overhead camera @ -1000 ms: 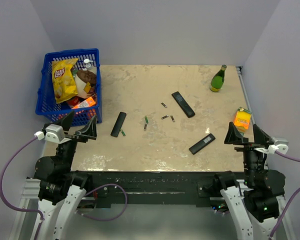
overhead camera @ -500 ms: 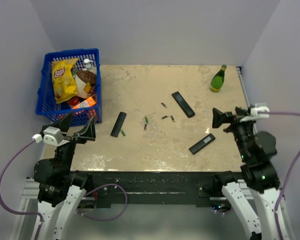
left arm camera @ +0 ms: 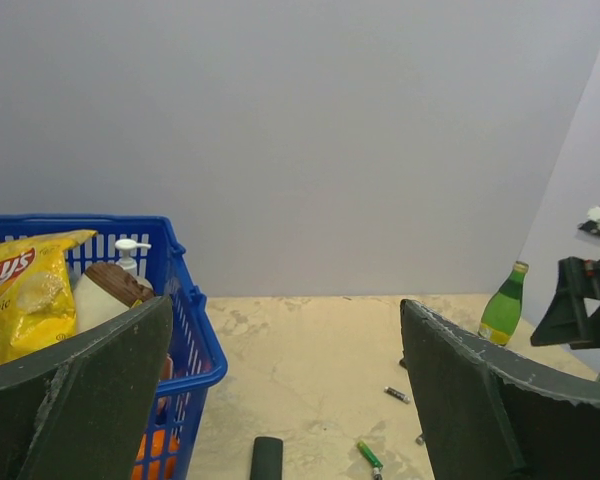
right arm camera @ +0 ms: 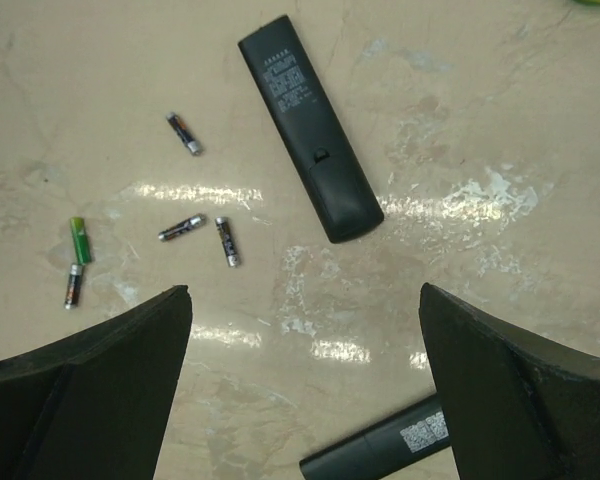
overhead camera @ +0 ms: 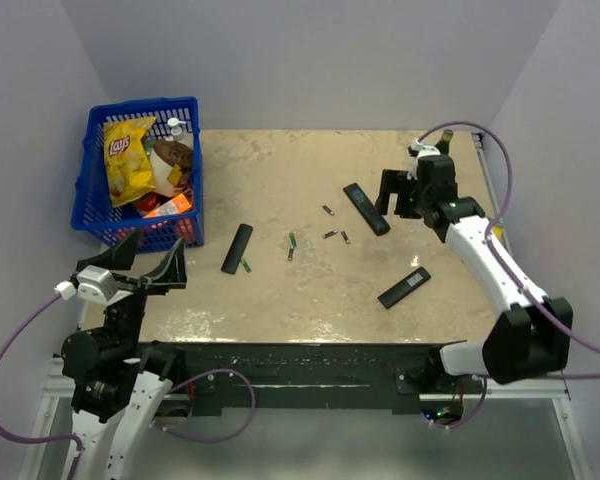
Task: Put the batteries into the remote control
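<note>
The remote control (overhead camera: 366, 208) is the long slim black bar in the middle of the table; in the right wrist view the remote control (right arm camera: 310, 125) lies back side up with its cover on. Three small dark batteries (overhead camera: 330, 234) lie just left of it, also seen as batteries (right arm camera: 182, 227) from the right wrist. My right gripper (overhead camera: 400, 195) hovers open beside the remote's right edge, and in its own view the right gripper (right arm camera: 305, 290) holds nothing. My left gripper (overhead camera: 152, 258) stands open at the near left, and the left gripper (left arm camera: 285, 303) is empty.
A blue basket (overhead camera: 195, 170) of groceries stands at the far left, and a green bottle (overhead camera: 437, 158) at the far right. A short black remote (overhead camera: 237, 248) and a labelled remote (overhead camera: 404, 288) lie nearer. Green batteries (overhead camera: 291, 240) lie between them.
My right arm has swung from the near right edge out over the table to above the long remote. The left arm has risen slightly. Both grippers stayed open.
</note>
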You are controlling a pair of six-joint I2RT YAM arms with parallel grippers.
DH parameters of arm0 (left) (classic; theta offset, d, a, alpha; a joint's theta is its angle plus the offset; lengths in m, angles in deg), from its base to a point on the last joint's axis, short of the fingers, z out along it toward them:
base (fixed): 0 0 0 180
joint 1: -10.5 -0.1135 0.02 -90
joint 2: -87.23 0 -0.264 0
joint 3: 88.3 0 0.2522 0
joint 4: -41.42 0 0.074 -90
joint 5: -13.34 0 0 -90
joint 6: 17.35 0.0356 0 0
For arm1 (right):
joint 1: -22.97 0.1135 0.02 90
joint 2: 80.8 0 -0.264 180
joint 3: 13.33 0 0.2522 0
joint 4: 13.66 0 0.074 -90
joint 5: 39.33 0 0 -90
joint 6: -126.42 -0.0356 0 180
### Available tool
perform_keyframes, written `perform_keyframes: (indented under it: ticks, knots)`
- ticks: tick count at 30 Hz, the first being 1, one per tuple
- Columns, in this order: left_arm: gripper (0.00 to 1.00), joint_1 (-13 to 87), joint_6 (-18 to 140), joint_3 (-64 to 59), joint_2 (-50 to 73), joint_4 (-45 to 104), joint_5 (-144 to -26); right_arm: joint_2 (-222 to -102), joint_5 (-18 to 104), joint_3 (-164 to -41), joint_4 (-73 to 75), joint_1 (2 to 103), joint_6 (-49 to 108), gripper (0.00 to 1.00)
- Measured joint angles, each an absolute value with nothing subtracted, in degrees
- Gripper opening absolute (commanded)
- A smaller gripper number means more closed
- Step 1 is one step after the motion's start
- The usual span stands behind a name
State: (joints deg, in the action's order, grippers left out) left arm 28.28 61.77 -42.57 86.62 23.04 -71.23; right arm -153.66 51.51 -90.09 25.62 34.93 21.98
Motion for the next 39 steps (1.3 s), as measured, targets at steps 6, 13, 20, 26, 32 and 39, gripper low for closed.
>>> perform_keyframes:
  ticks: [6, 13, 20, 26, 32, 39]
  knots:
    - [1.0, 28.4, 61.8, -42.6, 86.8, 22.2, -70.3, -172.2, 49.7, -98.2, 26.8, 34.9, 26.2, 0.98]
    - [1.0, 29.0, 61.8, -42.6, 86.8, 22.1, -69.8, -186.7, 49.7, -104.9, 28.9, 34.9, 30.2, 0.98]
    - [1.0, 29.0, 61.8, -42.6, 86.8, 22.1, -69.4, -195.3, 49.8, -109.8, 30.4, 34.9, 32.2, 0.94]
    - [1.0, 29.0, 61.8, -42.6, 86.8, 22.1, -69.4, -197.5, 49.8, -110.7, 31.4, 34.9, 33.6, 0.81]
    - [1.0, 29.0, 61.8, -42.6, 85.9, 22.1, -69.4, -197.9, 50.7, -111.2, 31.9, 35.3, 34.8, 0.75]
    - [1.0, 29.0, 61.2, -42.6, 81.9, 22.4, -70.7, -199.2, 53.1, -113.0, 33.2, 37.6, 36.0, 0.61]
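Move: The right hand, wide open, hangs above and short of the upper remote control: its middle is about 12 cm ahead, 5 cm left and 20 cm below. On the table, the nearest battery is roughly 3 cm ahead and 11 cm left of this hand, another 4 cm ahead and 15 cm left; a second remote lies some 13 cm back and 6 cm right. From the left hand, the upper remote is about 30 cm ahead, 48 cm right and 36 cm down. Down and somewhat forward, the right hand sinks about 18 cm while reaching 7 cm out to the near, battery-cover end of the upper remote, its fingers tipping nearly 30 degrees steeper and turning a little counter-clockwise. Once low, it stays at that height and closes by about a third, drawing one fingertip up along each side of the remote; a firm grip can't be seen yet. ##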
